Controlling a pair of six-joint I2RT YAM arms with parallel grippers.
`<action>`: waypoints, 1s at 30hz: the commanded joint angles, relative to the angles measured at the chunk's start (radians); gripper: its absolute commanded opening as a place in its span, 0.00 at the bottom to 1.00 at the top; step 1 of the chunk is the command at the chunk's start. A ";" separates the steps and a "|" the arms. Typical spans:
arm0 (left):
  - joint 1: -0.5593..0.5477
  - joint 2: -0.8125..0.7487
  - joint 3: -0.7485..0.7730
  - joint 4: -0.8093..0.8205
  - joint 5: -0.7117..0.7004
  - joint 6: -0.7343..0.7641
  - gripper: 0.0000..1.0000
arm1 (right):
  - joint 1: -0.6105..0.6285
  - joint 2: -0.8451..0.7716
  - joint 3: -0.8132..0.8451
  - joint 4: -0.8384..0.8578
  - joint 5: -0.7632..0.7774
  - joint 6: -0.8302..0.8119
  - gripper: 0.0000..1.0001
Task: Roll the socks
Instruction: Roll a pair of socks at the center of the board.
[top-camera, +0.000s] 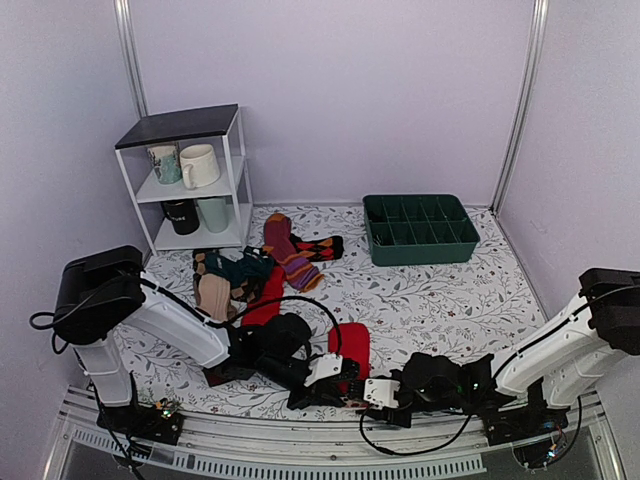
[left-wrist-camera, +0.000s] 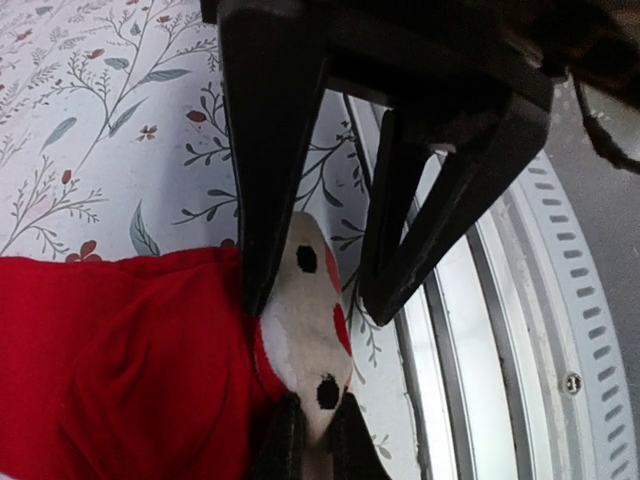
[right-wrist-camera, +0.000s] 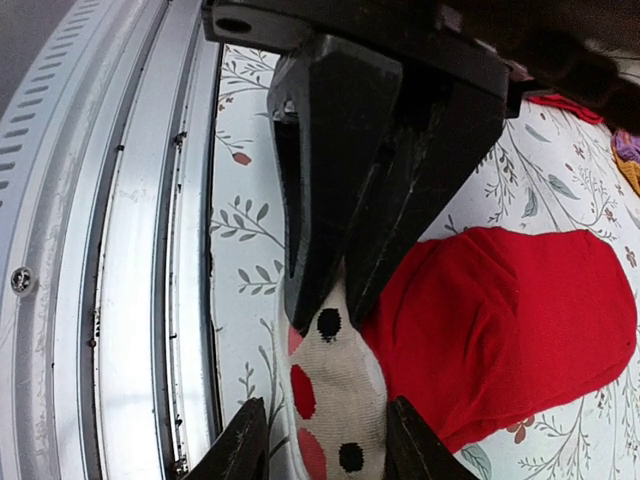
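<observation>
One red sock (top-camera: 350, 345) lies flat near the table's front edge; its cream cuff with black and red dots (left-wrist-camera: 305, 320) points toward the metal rail. My left gripper (right-wrist-camera: 330, 305) is shut on the cuff (right-wrist-camera: 345, 390), and its fingertips also show pinching it at the bottom of the left wrist view (left-wrist-camera: 310, 440). My right gripper (left-wrist-camera: 318, 305) is open, with one finger on each side of the same cuff. In the top view both grippers meet at the sock's near end: left (top-camera: 343, 385), right (top-camera: 362, 393). A second red sock (top-camera: 265, 298) lies partly under the left arm.
A pile of other socks (top-camera: 228, 275) and a maroon striped sock (top-camera: 290, 255) lie at the back left. A white shelf with mugs (top-camera: 190, 180) stands behind them. A green compartment bin (top-camera: 420, 228) sits at the back right. The metal rail (top-camera: 330, 440) runs along the front edge.
</observation>
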 joint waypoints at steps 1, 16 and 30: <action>0.000 0.068 -0.032 -0.194 -0.009 -0.007 0.00 | 0.004 0.054 0.031 -0.023 -0.015 0.022 0.39; 0.015 -0.101 -0.147 0.021 -0.238 -0.063 0.32 | -0.015 0.074 0.031 -0.071 -0.100 0.264 0.09; -0.085 -0.426 -0.388 0.304 -0.354 0.166 0.33 | -0.247 0.210 0.089 -0.157 -0.551 0.598 0.09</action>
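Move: At the front of the board the rolled end of the red socks is already pinched near its left end by the left hand; its middle lies about 2 cm to that hand's right, level in height. From the right hand it is about 2 cm to the left and 1 cm below, between fingers still parted. The flat red part stretches forward, its middle some 8 cm ahead of the left hand; another red sock lies about 19 cm ahead and 16 cm left of the left hand. Closing on the right part of the roll, the right hand sinks about 1 cm and pinches it, the left still holding. Only then does the left open, let go and slide left and slightly forward before lifting, ending some 6 cm left and 6 cm up. The right keeps its grip and rolls about its fingers some 35 degrees, top side going forward. ##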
